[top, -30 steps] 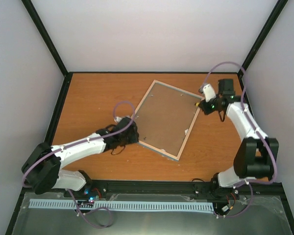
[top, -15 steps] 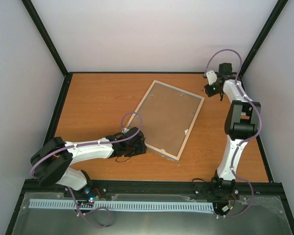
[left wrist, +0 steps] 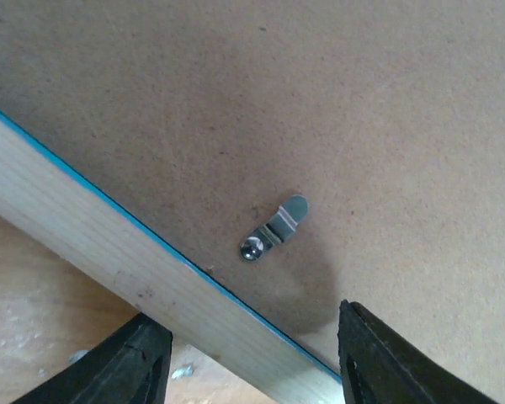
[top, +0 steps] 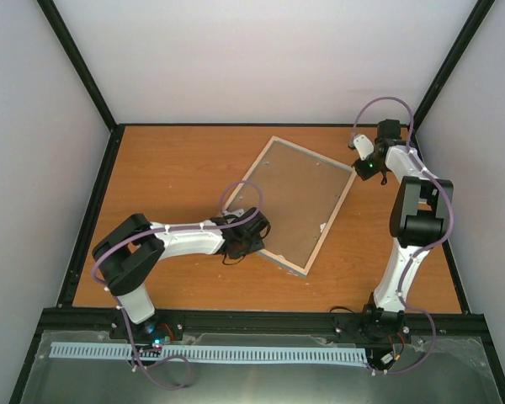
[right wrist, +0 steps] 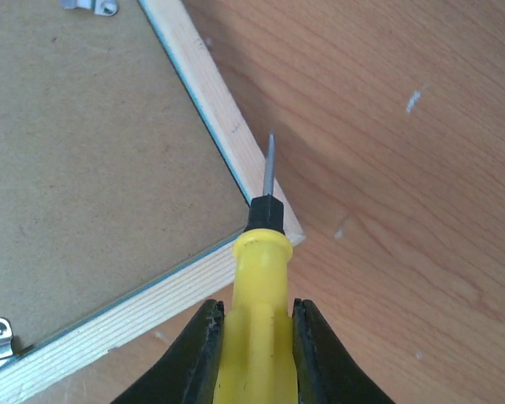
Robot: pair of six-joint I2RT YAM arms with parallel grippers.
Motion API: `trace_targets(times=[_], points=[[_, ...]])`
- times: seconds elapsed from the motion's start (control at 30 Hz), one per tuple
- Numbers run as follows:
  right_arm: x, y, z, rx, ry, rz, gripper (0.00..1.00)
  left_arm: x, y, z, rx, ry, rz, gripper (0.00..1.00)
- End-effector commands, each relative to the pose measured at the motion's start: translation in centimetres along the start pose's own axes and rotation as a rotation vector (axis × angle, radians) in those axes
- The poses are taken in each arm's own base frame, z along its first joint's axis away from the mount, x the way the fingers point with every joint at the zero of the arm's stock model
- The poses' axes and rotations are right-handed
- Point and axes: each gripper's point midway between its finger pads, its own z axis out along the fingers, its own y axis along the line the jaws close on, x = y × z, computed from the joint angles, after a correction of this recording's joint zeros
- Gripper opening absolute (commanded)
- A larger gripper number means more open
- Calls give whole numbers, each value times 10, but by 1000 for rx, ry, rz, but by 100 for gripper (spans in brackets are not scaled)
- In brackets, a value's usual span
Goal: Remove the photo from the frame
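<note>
The frame (top: 329, 221) lies face down and askew on the table, its pale wood edge around a brown backing board (top: 295, 198). The photo is hidden under that board. My left gripper (top: 257, 232) is at the frame's near left edge. In the left wrist view it (left wrist: 252, 370) is open astride the wood edge (left wrist: 109, 252), close to a metal clip (left wrist: 275, 227). My right gripper (right wrist: 257, 353) is shut on a yellow-handled screwdriver (right wrist: 257, 278), and the tip hangs over the frame's corner (right wrist: 269, 219). The top view puts this gripper (top: 367, 165) at the far right corner.
The orange wooden table (top: 151, 177) is bounded by black rails and white walls. More metal clips (right wrist: 0, 337) sit along the backing board's edges. The right arm (top: 417, 219) stands folded upright near the table's right side.
The left arm swung right along the frame's near edge and its jaws opened a little. The right gripper, still holding the screwdriver, drew back from the corner, then returned to just beyond it.
</note>
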Motion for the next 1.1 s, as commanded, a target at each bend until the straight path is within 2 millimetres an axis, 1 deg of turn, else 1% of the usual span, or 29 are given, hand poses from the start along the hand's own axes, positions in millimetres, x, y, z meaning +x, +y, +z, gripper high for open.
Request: trace_targets(times=[0.0, 0.1, 0.17, 0.2, 0.27, 0.3, 0.4, 0.43, 0.5, 0.57, 0.63, 0.7, 0.8, 0.87, 0.93, 1.0, 1.07], points=[[36, 41, -7, -119, 89, -43, 3, 8, 8, 20, -75, 22, 19, 52], [50, 55, -14, -140, 104, -52, 3, 7, 11, 20, -93, 22, 50, 41], [60, 65, -23, -147, 110, -59, 3, 6, 15, 16, -102, 22, 85, 30], [65, 70, -30, -146, 111, -63, 3, 6, 16, 15, -98, 29, 118, 27], [69, 73, -43, -123, 108, -66, 3, 9, 17, 16, -72, 67, 226, 21], [69, 72, -50, -98, 104, -62, 3, 11, 22, 17, -84, 92, 273, 18], [68, 54, -74, 25, 95, 21, 3, 10, 50, 15, -181, 118, 333, 11], [65, 54, -82, 25, 82, 41, 3, 8, 59, 14, -198, 119, 343, 10], [58, 62, -96, -9, 44, 63, 3, 5, 69, 10, -198, 114, 355, 6], [49, 85, -107, -110, -11, 60, 3, -3, 73, 2, -174, 79, 367, 4], [43, 111, -114, -199, -42, 43, 3, -9, 82, -6, -162, 48, 372, 3], [36, 144, -125, -315, -90, -5, 3, -16, 84, -11, -132, 27, 377, 1], [28, 197, -145, -458, -173, -136, 3, -23, 92, -13, -130, 7, 421, 1], [29, 231, -155, -523, -198, -256, 3, -31, 103, -13, -165, -6, 443, 1], [37, 260, -157, -557, -187, -372, 3, -39, 110, -16, -164, -17, 452, 1], [49, 289, -157, -603, -158, -487, 3, -55, 109, -21, -125, -55, 433, 1], [59, 307, -154, -633, -124, -550, 3, -69, 102, -28, -74, -119, 417, 1]])
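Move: The left hand's open fingers already straddle the frame's near-left short rail, about 1 cm above its middle. A metal clip lies 4 cm ahead of that hand, and the frame's near corner some 15 cm right and 7 cm back. The right hand, holding the screwdriver, has the frame's right corner about 3 cm ahead, 1 cm left and 7 below; the backing's middle is 22 cm left and 13 back. The left fingers close and pinch the short rail, the hand then carrying it some 10 cm to the left with a slight clockwise turn. The screwdriver, its tip just outside the far short rail by the right corner, draws back against the rail; the right hand then swings left and up, turning counter-clockwise, ending about 24 cm back and 18 left, over the backing, with its grip kept. ##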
